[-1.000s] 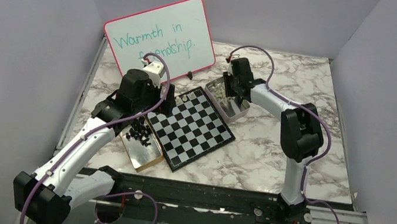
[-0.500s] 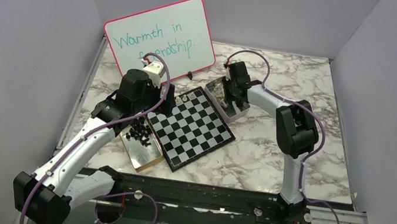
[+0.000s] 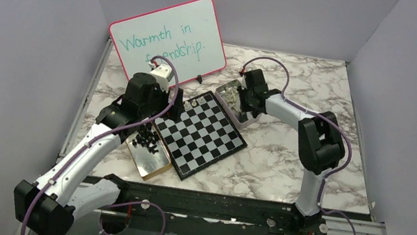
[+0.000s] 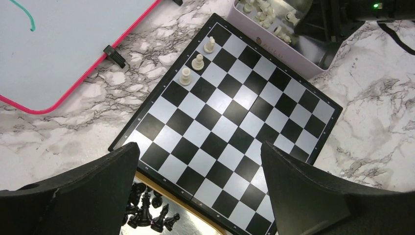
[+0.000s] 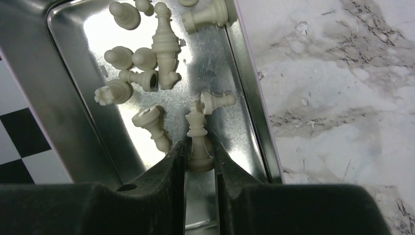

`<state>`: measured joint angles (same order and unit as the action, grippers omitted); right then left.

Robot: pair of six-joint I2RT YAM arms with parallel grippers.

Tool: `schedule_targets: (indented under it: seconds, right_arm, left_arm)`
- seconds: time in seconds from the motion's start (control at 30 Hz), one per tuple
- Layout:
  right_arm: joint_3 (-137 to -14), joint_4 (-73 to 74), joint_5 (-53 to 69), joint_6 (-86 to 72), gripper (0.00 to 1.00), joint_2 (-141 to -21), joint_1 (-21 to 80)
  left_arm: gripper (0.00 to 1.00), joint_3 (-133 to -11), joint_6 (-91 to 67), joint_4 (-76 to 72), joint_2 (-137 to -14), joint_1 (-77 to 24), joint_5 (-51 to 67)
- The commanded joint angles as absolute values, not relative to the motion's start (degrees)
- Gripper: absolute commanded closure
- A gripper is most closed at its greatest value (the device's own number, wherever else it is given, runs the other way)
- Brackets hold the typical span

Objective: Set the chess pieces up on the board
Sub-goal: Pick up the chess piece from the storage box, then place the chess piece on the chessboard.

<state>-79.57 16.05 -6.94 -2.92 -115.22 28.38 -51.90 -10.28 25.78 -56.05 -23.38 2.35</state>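
Note:
The board [image 3: 200, 134] lies at mid-table, with three cream chess pieces [image 4: 197, 62] standing along its far-left edge. More cream pieces [image 5: 142, 58] lie loose in a metal tin [image 5: 68, 103] by the board's far corner. My right gripper [image 5: 199, 147] reaches into that tin [image 3: 231, 96], its fingers pressed on the base of one cream piece [image 5: 196, 129]. Black pieces [image 4: 147, 215] are heaped in a gold-rimmed tray [image 3: 150, 158] left of the board. My left gripper [image 4: 198, 152] hovers wide open above the board's left side, holding nothing.
A pink-rimmed whiteboard [image 3: 168, 36] with green writing leans at the back left, a small black clip [image 4: 113, 55] at its foot. Grey walls close in the marble table [image 3: 319, 109] on three sides. The arm bases sit on a black rail at the near edge.
My right gripper has narrowed onto a cream piece in the tin, and its arm has swung slightly right. The left arm has stayed in place.

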Motion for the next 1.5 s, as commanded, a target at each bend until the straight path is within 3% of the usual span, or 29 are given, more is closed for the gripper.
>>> schedule_targets:
  seconds: [0.0,0.23,0.73,0.9,1.33,1.47]
  right_arm:
    - [-76.7,16.1,-8.7,-2.3,0.85,-108.3,28.3]
    - [-69.7,10.8,1.4,-0.5,0.85,-97.6,28.6]
    - [-46.9,-18.0,20.0,5.6,0.86,-72.4,38.5]
    - [-45.7,-20.8,23.6,2.5,0.86,-70.4,40.3]
    - [-44.3,-23.0,25.1,0.2,0.86,-69.3,41.8]
    - [-43.8,-23.1,24.0,0.2,0.86,-69.1,41.7]
  left_arm:
    - [0.06,-51.0,-11.1,23.4,-56.3,-23.6,4.2]
    - [0.11,-52.2,-15.0,22.6,-57.4,-23.6,4.1]
    - [0.30,-62.5,-31.8,18.0,-65.8,-23.6,30.3]
    - [0.38,-64.4,-34.5,15.1,-68.7,-23.6,38.2]
    - [0.39,-59.9,-39.8,10.1,-72.4,-23.7,45.1]
    - [0.46,-59.4,-40.7,9.1,-73.7,-24.1,47.0]
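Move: The chess piece is already pinched in the right fingers inside the storage box; from the left hand it lies about 15 cm ahead, 25 to the right and 17 below, so the left gripper is some 15 cm back, 25 left and 18 up from the right hand. From the right hand, the other box pieces lie about 5 cm ahead and 4 left, the chessboard's middle 11 back and 16 left, and the three placed pieces 1 back and 19 left. Keeping its pinch on the piece's lower part, the right hand lifts it about 21 cm, then swings it back and left over the board, turning counter-clockwise with fingers tipping up, and eases to a stop. The left hand comes some 12 cm right and 5 up to meet it, rolling left side down, turning clockwise and narrowing its fingers to just over half open by the piece's free upper end. ##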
